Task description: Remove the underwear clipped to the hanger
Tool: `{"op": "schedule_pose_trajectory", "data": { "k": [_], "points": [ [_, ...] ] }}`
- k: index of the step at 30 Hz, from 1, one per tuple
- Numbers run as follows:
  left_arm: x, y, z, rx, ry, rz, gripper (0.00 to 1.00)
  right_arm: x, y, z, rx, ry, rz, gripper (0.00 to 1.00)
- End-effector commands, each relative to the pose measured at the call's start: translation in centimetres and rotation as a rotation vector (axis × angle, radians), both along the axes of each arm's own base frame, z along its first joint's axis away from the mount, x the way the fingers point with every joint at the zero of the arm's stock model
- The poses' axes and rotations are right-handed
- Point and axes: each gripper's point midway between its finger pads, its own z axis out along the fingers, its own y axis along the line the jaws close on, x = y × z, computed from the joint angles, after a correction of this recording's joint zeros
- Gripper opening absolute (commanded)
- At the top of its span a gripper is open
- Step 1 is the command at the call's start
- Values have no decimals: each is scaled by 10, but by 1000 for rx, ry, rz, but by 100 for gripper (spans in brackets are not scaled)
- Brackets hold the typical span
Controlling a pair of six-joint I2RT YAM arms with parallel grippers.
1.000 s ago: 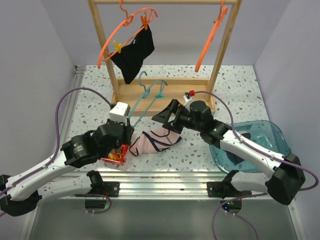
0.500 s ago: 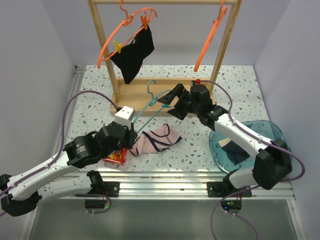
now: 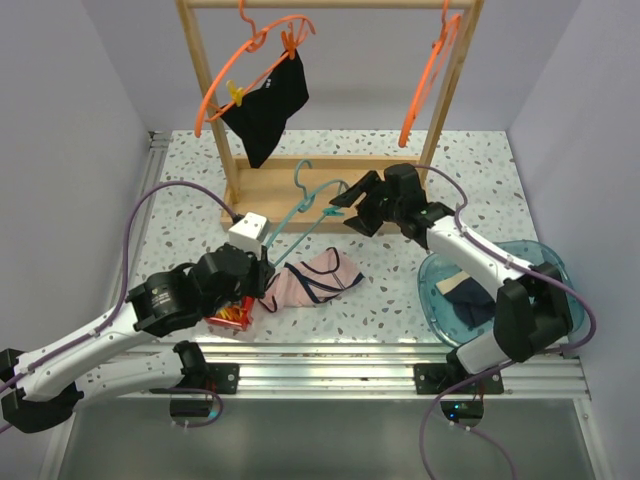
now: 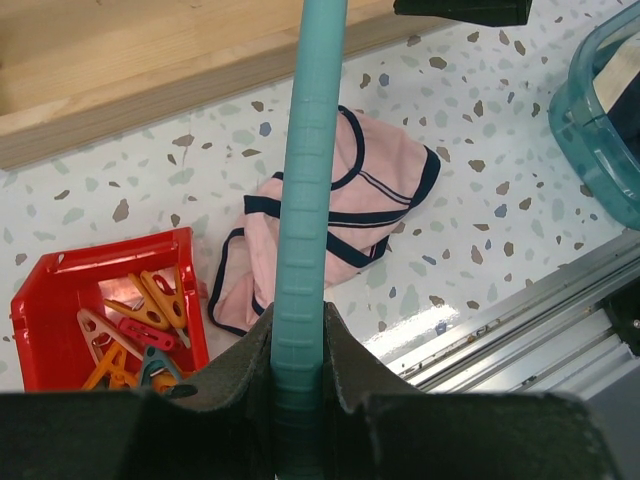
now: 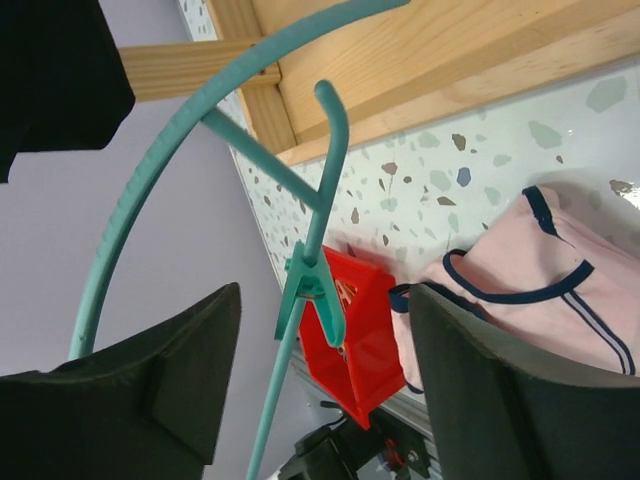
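A teal hanger [image 3: 300,212] slants up from my left gripper [image 3: 262,272], which is shut on its bar [image 4: 312,150]. A teal clip [image 5: 315,290] sits on that hanger with no cloth in it. My right gripper [image 3: 345,208] is open, its jaws standing either side of the clip without touching it. The pink underwear [image 3: 315,280] with dark trim lies loose on the table below the hanger. The black underwear [image 3: 268,100] hangs clipped to an orange hanger [image 3: 250,70] on the rack. The navy underwear [image 3: 468,298] lies in the blue bin [image 3: 540,262].
A wooden rack [image 3: 330,175] stands at the back, with a second, bare orange hanger [image 3: 425,85] on its right end. A red tray [image 3: 228,318] holding several clothes pegs sits by my left gripper, next to the pink underwear.
My right gripper has moved sideways and down to the teal clip, its jaws narrowing a little. The left arm moved the hanger slightly.
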Motion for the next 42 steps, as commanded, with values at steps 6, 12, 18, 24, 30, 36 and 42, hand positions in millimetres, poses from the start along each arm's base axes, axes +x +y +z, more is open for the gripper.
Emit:
{"op": "schedule_pose_trajectory", "data": {
  "k": [6, 12, 18, 24, 30, 36, 42],
  "points": [
    [7, -5, 16, -48, -52, 4, 0, 22, 1, 13, 59, -20, -32, 48],
    [8, -4, 15, -42, -53, 16, 0, 22, 5, 15, 100, -13, -28, 46],
    [11, -5, 15, -39, -59, 24, 0, 17, 5, 16, 133, -2, -33, 55],
    [12, -7, 13, -39, -61, 27, 0, 15, 9, 17, 168, 8, -22, 50],
    [13, -5, 12, -39, -62, 34, 0, 12, 10, 20, 177, 22, -11, 40],
    [14, -1, 13, -34, -68, 51, 0, 7, 8, 18, 170, 34, -9, 0],
    [15, 5, 8, -9, -63, 80, 0, -5, 5, 29, 246, -30, -6, 0]
  ]
}}
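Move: The bare teal clip at the hanger's far end is just off my right fingertips, about 2 cm ahead, 2 cm to the left and nearly level. The pink underwear lies on the table 9 cm back, 8 cm left and some 18 cm down from my right hand; the wooden stand's front board is 6 cm straight ahead, about 17 cm below. From my left hand, still holding the hanger, the clip is roughly 14 cm forward and 16 cm right, about level. My left hand keeps its grip and holds the hanger almost still. I ease my right hand about 1.5 cm forward and a little down at the clip, fingers half closing, then bring it left and back up by about 1 cm, rolling its left side up nearly 10 degrees. There I shut the fingers, pinching the clip's two handles together, and start easing back. ##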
